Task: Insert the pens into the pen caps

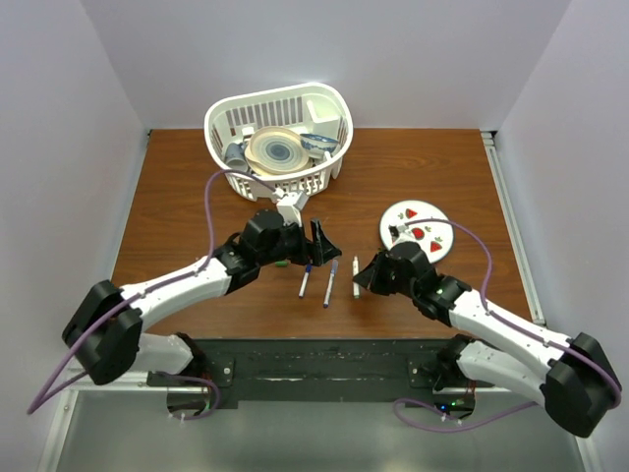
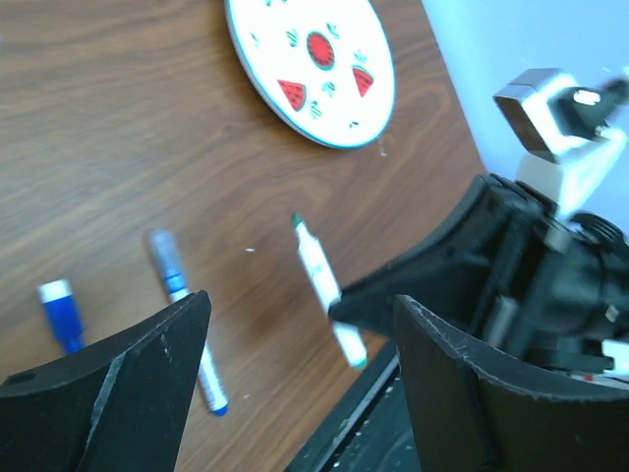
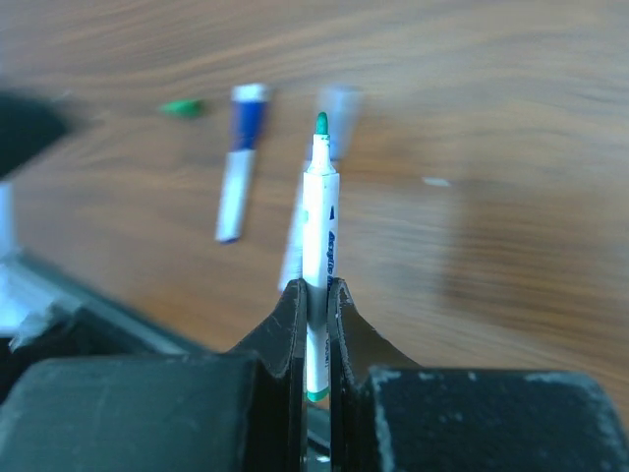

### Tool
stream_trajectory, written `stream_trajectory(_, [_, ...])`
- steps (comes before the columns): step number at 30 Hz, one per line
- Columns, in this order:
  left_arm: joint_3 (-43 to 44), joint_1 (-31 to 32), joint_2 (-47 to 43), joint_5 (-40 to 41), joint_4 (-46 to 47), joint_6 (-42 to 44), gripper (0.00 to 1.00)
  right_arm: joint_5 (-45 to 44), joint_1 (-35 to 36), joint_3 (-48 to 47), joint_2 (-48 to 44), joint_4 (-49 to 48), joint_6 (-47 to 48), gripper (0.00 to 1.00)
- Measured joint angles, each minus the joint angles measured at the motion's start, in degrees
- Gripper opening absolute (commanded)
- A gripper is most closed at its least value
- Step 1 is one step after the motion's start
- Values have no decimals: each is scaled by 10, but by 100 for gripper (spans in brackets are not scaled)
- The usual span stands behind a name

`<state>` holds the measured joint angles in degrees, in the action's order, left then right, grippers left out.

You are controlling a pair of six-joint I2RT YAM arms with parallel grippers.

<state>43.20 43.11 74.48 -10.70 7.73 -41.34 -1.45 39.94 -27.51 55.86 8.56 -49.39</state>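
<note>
My right gripper (image 3: 316,287) is shut on a white pen with a green tip (image 3: 319,216), which points away from the wrist. In the top view this gripper (image 1: 360,275) and its green pen (image 1: 356,278) sit low over the table's middle. Two more pens (image 1: 305,280) (image 1: 330,282) lie side by side to its left. The left one has a blue section near one end (image 3: 244,128). A small green cap (image 3: 182,107) lies beyond them. My left gripper (image 1: 321,246) stands open with nothing between its fingers, just behind the pens. Its wrist view looks at the held green pen (image 2: 316,265).
A white basket (image 1: 221,113) with dishes stands at the table's back. A round plate with watermelon pictures (image 1: 421,228) lies behind my right gripper. The black mounting rail (image 1: 314,359) runs along the near edge, close to the pens.
</note>
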Motion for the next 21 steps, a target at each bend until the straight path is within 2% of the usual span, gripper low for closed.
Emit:
stream_trajectory(4, [0, 0, 49, -49, 55, -28, 71, 13, 35, 0, -24, -51, 12, 0])
stream_trajectory(10, [0, 0, 85, -93, 114, -59, 66, 17, 46, 4, -43, -98, 23, 0])
stream_trajectory(13, [0, 1, 94, -102, 131, -67, 56, 21, 49, 7, -46, -109, 26, 0])
stream_trajectory(14, [0, 2, 98, -105, 138, -71, 47, 23, 51, 7, -46, -112, 26, 0])
stream_trajectory(16, [0, 4, 105, -110, 149, -78, 37, 25, 53, 8, -46, -116, 26, 0])
stream_trajectory(17, [0, 5, 108, -113, 154, -80, 21, 25, 54, 8, -46, -117, 27, 0])
stream_trajectory(19, [0, 8, 113, -118, 163, -87, 2, 26, 54, 9, -47, -121, 28, 0])
stream_trajectory(21, [-1, 10, 115, -127, 175, -92, 0, 27, 56, 9, -47, -122, 30, 12])
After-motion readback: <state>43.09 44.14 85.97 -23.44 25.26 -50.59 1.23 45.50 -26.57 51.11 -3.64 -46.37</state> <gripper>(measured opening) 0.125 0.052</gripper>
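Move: Over the table's middle, the green pen is already pinched in the right hand, its middle some 2 cm ahead of that hand and 1 cm above it. From the open left hand the green pen lies about 10 cm right, 2 cm back and 7 cm below. The left hand is about 10 cm left, 4 cm ahead and 8 cm above the right hand. On the table, some 16 cm below the left hand, lie a clear-capped pen, 3 cm right and 1 cm back, and a blue-capped pen, level and 4 cm left. Bringing the green pen up to meet the left hand, the right hand rises about 6 cm and shifts 4 cm left, tipping its fingers upward while keeping its grip. The left hand reaches some 5 cm right and a little back, rolling and turning clockwise about 15 degrees, and closes from wide to nearly shut, pinching the pen just below its green tip. ##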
